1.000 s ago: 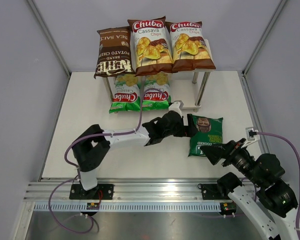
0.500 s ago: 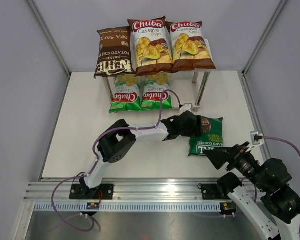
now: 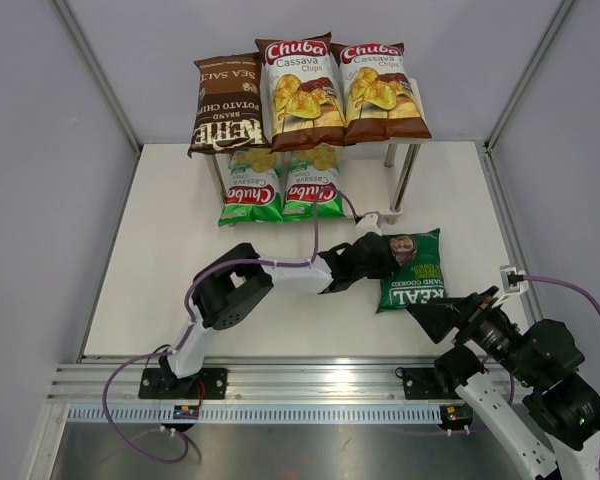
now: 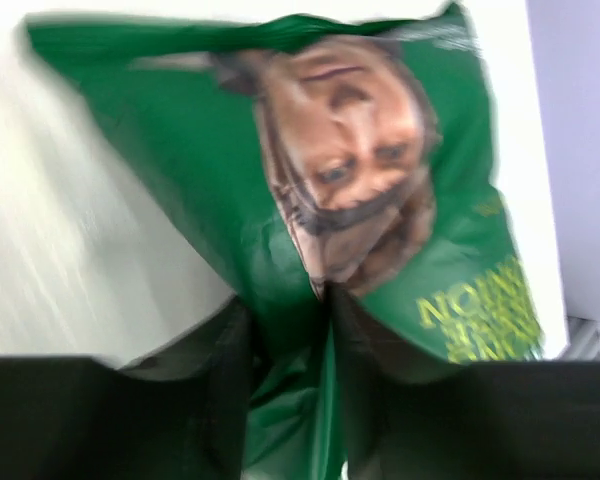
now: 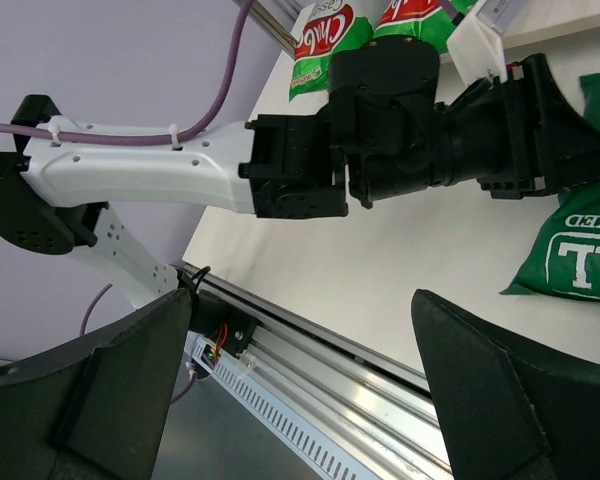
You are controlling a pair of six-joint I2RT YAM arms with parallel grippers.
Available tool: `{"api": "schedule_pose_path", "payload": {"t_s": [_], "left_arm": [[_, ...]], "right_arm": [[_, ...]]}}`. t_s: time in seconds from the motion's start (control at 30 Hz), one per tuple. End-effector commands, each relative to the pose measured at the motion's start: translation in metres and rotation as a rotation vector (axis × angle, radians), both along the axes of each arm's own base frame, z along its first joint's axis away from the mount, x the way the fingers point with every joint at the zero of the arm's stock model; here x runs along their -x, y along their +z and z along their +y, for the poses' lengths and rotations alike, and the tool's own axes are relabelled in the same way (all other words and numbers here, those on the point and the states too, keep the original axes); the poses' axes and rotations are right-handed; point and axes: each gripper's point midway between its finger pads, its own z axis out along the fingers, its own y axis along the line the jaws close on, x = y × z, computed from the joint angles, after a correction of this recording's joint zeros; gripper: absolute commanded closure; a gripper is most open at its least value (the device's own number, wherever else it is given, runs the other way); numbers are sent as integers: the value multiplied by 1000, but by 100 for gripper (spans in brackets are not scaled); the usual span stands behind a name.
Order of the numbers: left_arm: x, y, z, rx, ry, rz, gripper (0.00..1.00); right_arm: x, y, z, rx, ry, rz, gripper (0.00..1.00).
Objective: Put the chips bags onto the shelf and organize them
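Note:
A dark green REAL chips bag [image 3: 415, 272] lies on the white table, right of the shelf [image 3: 373, 192]. My left gripper [image 3: 382, 254] is shut on a fold of its left edge. In the left wrist view both fingers pinch green foil at the left gripper [image 4: 288, 312], with the REAL bag [image 4: 360, 150] spread beyond. On the shelf's top board lie a brown Kettle bag [image 3: 225, 103] and two Chuba Cassava bags [image 3: 300, 90] [image 3: 380, 92]. Two light green Chuba bags [image 3: 251, 188] [image 3: 313, 183] fill the lower tier's left and middle. My right gripper [image 3: 448, 315] stands open and empty near the REAL bag's near corner.
The lower board's right end shows bare wood beside a metal leg [image 3: 405, 176]. Grey walls close in the table on three sides. An aluminium rail [image 3: 300, 380] runs along the near edge. The left arm [image 5: 410, 120] crosses the right wrist view above the open right gripper [image 5: 298, 300].
My left gripper closed on the REAL bag's edge, and the bag stayed in about the same place. The right arm drew back a little and stayed open.

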Motion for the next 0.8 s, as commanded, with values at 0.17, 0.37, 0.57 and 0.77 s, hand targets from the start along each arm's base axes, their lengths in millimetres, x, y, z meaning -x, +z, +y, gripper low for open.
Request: {"api": "schedule_pose_path", "payload": {"t_s": [0.17, 0.37, 0.57, 0.77], "left_arm": [[31, 52, 32, 38, 81, -113, 99], [66, 96, 76, 75, 131, -171, 100], [83, 141, 147, 131, 256, -217, 100], [79, 180, 234, 173, 448, -304, 100]], "right_arm": [[3, 5, 0, -1, 15, -36, 1], [-4, -4, 2, 1, 4, -19, 0], [-16, -20, 15, -18, 19, 28, 1], [-22, -17, 41, -168, 109, 65, 1]]}}
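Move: The green REAL bag lies flat with its middle roughly 5 cm to the right of my left hand, about 2 cm back and 2 cm lower, its left edge between my half-shut fingers. The free space on the lower shelf is some 18 cm ahead and 5 cm to the left of that hand; the nearer green Chuba bag stands some 18 cm ahead and 19 cm to the left. From my right hand the REAL bag is about 17 cm straight ahead and 25 cm below. I finish closing my left fingers to pinch the REAL bag by its left edge, then lift it off the table, drawing it back about 10 cm and swinging ever more to my left, some 19 cm, as I rise about 14 cm. The hand tips up and turns slightly counter-clockwise. Late on, my right hand, empty and open, eases down about 4 cm, a little forward and left. ##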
